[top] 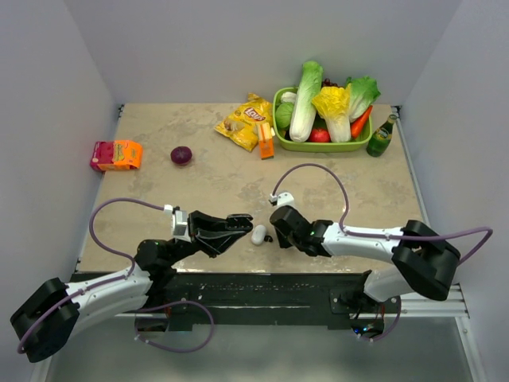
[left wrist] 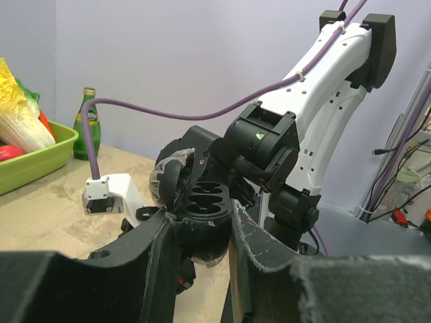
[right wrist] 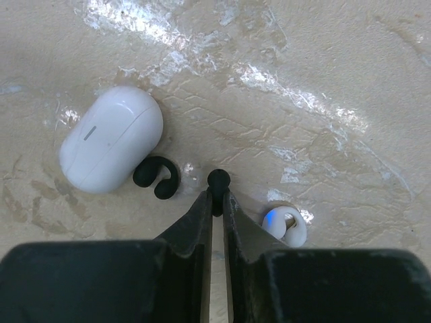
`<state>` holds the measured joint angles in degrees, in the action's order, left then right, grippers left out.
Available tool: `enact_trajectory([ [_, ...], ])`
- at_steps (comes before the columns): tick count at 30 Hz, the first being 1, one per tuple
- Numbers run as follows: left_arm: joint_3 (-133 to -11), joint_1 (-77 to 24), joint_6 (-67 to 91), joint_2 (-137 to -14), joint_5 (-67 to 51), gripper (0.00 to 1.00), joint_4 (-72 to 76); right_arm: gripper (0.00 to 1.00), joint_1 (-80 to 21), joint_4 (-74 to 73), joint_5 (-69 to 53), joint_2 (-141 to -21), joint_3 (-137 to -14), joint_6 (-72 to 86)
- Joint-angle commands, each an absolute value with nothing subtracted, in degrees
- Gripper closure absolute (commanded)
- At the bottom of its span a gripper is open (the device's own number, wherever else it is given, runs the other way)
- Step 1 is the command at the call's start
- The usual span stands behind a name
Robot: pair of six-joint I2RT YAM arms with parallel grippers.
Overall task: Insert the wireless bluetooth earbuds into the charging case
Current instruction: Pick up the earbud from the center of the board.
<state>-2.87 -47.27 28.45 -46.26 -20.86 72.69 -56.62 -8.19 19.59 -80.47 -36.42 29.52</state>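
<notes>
My left gripper [left wrist: 201,225] is shut on an open black charging case [left wrist: 205,202], held above the table with its two empty wells facing up and its lid [left wrist: 172,178] tipped back. My right gripper [right wrist: 217,196] is shut on a glossy black earbud [right wrist: 218,180] low over the table. A second black earbud [right wrist: 155,176] lies on the table, touching a closed white case [right wrist: 111,138]. A white earbud [right wrist: 286,223] lies to the right of my fingers. In the top view the two grippers [top: 238,223] [top: 274,219] face each other with the white case [top: 258,234] between them.
A green basket [top: 322,146] of vegetables stands at the back right, with a green bottle [top: 382,137] beside it. A chips bag [top: 245,121] and an orange box [top: 266,145] lie left of the basket. A purple onion [top: 181,155] and a pink-orange pack [top: 116,154] lie at the left.
</notes>
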Motion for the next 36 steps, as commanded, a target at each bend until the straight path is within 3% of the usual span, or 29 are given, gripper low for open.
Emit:
enact_trajectory([
  [1, 8.79, -47.2, 28.39, -46.23, -21.36, 1.0, 76.99, 0.98, -56.6, -9.75, 22.59, -77.18, -38.06, 29.97],
  [5, 8.53, -47.2, 28.21, -46.32, -21.45, 1.0, 76.91, 1.0, -56.69, -12.3, 23.65, -67.53, -38.85, 26.9],
  [9, 7.74, -47.28, 27.77, -47.54, -21.36, 1.0, 76.99, 1.0, -56.78, -14.84, 16.21, -51.64, -40.07, 21.28],
  [12, 7.3, -47.2, 27.86, -49.3, -21.53, 1.0, 78.57, 1.0, -56.78, -16.43, 9.17, -48.08, -42.7, 17.5],
  [22, 6.59, -47.11, 30.32, -55.2, -26.36, 1.0, 86.84, 1.0, -58.18, -30.57, -4.22, -48.52, -56.68, 5.38],
  [30, 5.37, -47.11, 30.5, -53.62, -29.26, 1.0, 82.81, 1.0, -59.59, -38.75, -1.41, -47.98, -61.52, -2.98],
  [36, 1.58, -47.11, 29.97, -55.19, -35.59, 1.0, 79.18, 1.0, -71.79, -41.3, 6.94, -49.66, -61.26, -5.53],
])
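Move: The black earbud is already pinched in the right gripper at the table. The open black charging case, held in the left gripper, is some 22 cm above the right hand, about 8 cm to its left and 6 cm back. From the right hand, the other black earbud lies roughly 3 cm left, the white case 5 cm left and 2 cm ahead, and a white earbud 4 cm right, level. From the left hand, the gripped earbud is about 6 cm ahead, 8 cm right and 22 cm below. Keep the right fingers shut on the black earbud and lift it off the table, quickly and almost straight up by some 24 cm, then draw it back about 8 cm while turning the hand roughly 40 degrees counter-clockwise, so the fingers swing towards the charging case. Lower the left gripper about 4 cm with its case, easing slightly right and back. ##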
